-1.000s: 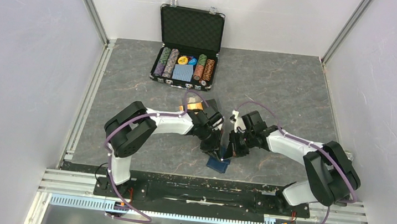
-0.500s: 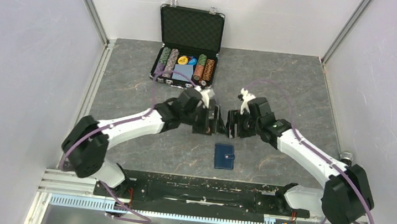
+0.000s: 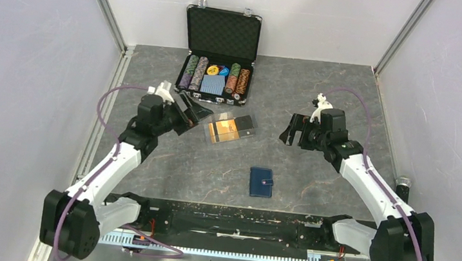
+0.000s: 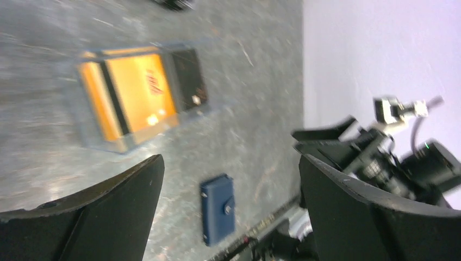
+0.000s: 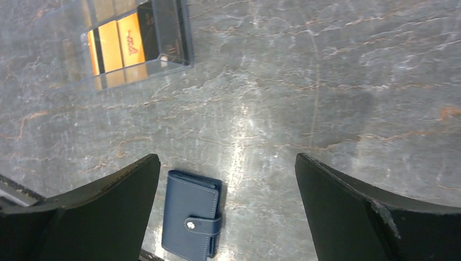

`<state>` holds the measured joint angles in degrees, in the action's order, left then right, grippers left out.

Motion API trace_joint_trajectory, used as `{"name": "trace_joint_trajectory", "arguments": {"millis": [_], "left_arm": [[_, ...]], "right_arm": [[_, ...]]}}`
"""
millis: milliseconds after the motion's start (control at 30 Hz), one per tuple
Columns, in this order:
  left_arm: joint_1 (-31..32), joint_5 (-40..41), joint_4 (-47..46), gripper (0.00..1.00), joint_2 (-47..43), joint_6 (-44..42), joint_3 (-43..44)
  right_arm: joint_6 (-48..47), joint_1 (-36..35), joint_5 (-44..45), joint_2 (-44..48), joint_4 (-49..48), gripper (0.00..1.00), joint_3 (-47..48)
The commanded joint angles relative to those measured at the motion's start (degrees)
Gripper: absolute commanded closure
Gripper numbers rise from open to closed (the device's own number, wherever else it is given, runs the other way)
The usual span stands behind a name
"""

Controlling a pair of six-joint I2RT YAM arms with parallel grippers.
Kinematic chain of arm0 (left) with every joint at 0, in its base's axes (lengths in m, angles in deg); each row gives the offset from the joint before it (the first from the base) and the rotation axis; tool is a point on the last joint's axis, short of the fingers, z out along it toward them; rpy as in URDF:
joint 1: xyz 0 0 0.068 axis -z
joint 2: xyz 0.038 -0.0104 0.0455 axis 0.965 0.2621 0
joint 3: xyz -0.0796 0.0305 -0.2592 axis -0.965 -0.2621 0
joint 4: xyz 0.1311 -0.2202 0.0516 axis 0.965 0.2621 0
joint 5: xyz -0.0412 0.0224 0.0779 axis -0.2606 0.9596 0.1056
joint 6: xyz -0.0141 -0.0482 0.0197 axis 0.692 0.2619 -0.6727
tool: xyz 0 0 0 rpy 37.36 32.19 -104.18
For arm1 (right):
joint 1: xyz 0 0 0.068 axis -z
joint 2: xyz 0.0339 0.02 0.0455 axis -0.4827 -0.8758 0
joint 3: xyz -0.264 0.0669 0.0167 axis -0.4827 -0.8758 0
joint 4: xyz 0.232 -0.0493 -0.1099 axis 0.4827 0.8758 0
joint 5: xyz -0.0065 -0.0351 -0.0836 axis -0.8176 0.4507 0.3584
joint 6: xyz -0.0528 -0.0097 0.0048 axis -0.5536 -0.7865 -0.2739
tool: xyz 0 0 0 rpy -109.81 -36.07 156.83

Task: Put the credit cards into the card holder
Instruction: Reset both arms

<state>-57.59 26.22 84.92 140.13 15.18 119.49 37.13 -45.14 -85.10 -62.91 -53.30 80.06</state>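
Observation:
The card holder (image 3: 260,181) is a navy wallet lying flat on the table, folded shut with its snap tab fastened; it also shows as the card holder (image 4: 218,209) and the card holder (image 5: 191,216). The credit cards lie in a clear tray (image 3: 212,139): a gold-orange card (image 3: 224,130) and a dark card (image 3: 246,125) beside it. My left gripper (image 3: 194,117) hangs open and holds nothing, just left of the tray. My right gripper (image 3: 287,135) is open too, right of the tray and behind the holder. Neither touches anything.
An open black briefcase (image 3: 220,35) with poker chips and a blue deck stands at the back. White walls close in both sides. A metal rail (image 3: 238,225) runs along the near edge, just in front of the card holder.
Both grippers were shut down at the card holder; they have opened, risen and swung apart, left arm to the left, right arm to the right. The holder stays closed on the table, the tray uncovered.

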Motion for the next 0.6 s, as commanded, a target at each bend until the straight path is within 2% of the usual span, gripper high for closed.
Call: {"name": "trace_joint_trajectory", "arguments": {"millis": [0,133,233,300,400,567], "left_arm": [[-4.7,9.0,7.6,0.0,-4.2,-6.4,-0.5],[-5.2,27.3,12.1,0.0,-7.7,-17.3,-1.4],[-5.3,38.1,9.5,0.0,-9.9,-24.7,-4.4],[-5.3,42.1,5.2,0.0,-10.7,-29.0,-7.6],[-5.3,43.7,-1.2,0.0,-10.9,-34.5,-12.0],[-5.9,44.7,-11.5,0.0,-8.3,-42.2,-17.2]], "right_arm": [[-3.0,2.5,3.3,0.9,-3.7,0.02,-1.7],[-6.2,3.9,14.2,4.4,-9.8,0.02,-8.3],[-10.5,4.3,22.6,7.5,-16.4,0.02,-14.9],[-13.4,4.3,27.5,9.4,-22.1,0.02,-19.8],[-17.1,4.3,33.2,11.8,-32.4,0.02,-27.9],[-22.4,4.4,34.4,12.3,-51.4,0.02,-38.9]]}}
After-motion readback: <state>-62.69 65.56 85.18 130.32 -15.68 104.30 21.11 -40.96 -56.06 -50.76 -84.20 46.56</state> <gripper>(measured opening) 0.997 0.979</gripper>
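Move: Neither hand holds anything. The closed blue card holder lies about 15 cm back, 20 cm to the right and 18 cm below the left hand; from the right hand it is some 13 cm back, 9 cm to the left and 12 cm down. The clear card tray sits about 3 cm ahead and 7 cm to the right of the left hand, which is about 5 cm ahead and 22 cm to the left of the right hand. Both empty hands head for the outer sides, away from the card holder and the card tray: the left swings about 17 cm left while sinking, its left side rolling up as its fingers turn to point ahead. The right goes some 13 cm right and down, easing slightly back late on, its fingers likewise swinging to face forward. Both grippers stay wide open and touch nothing. ##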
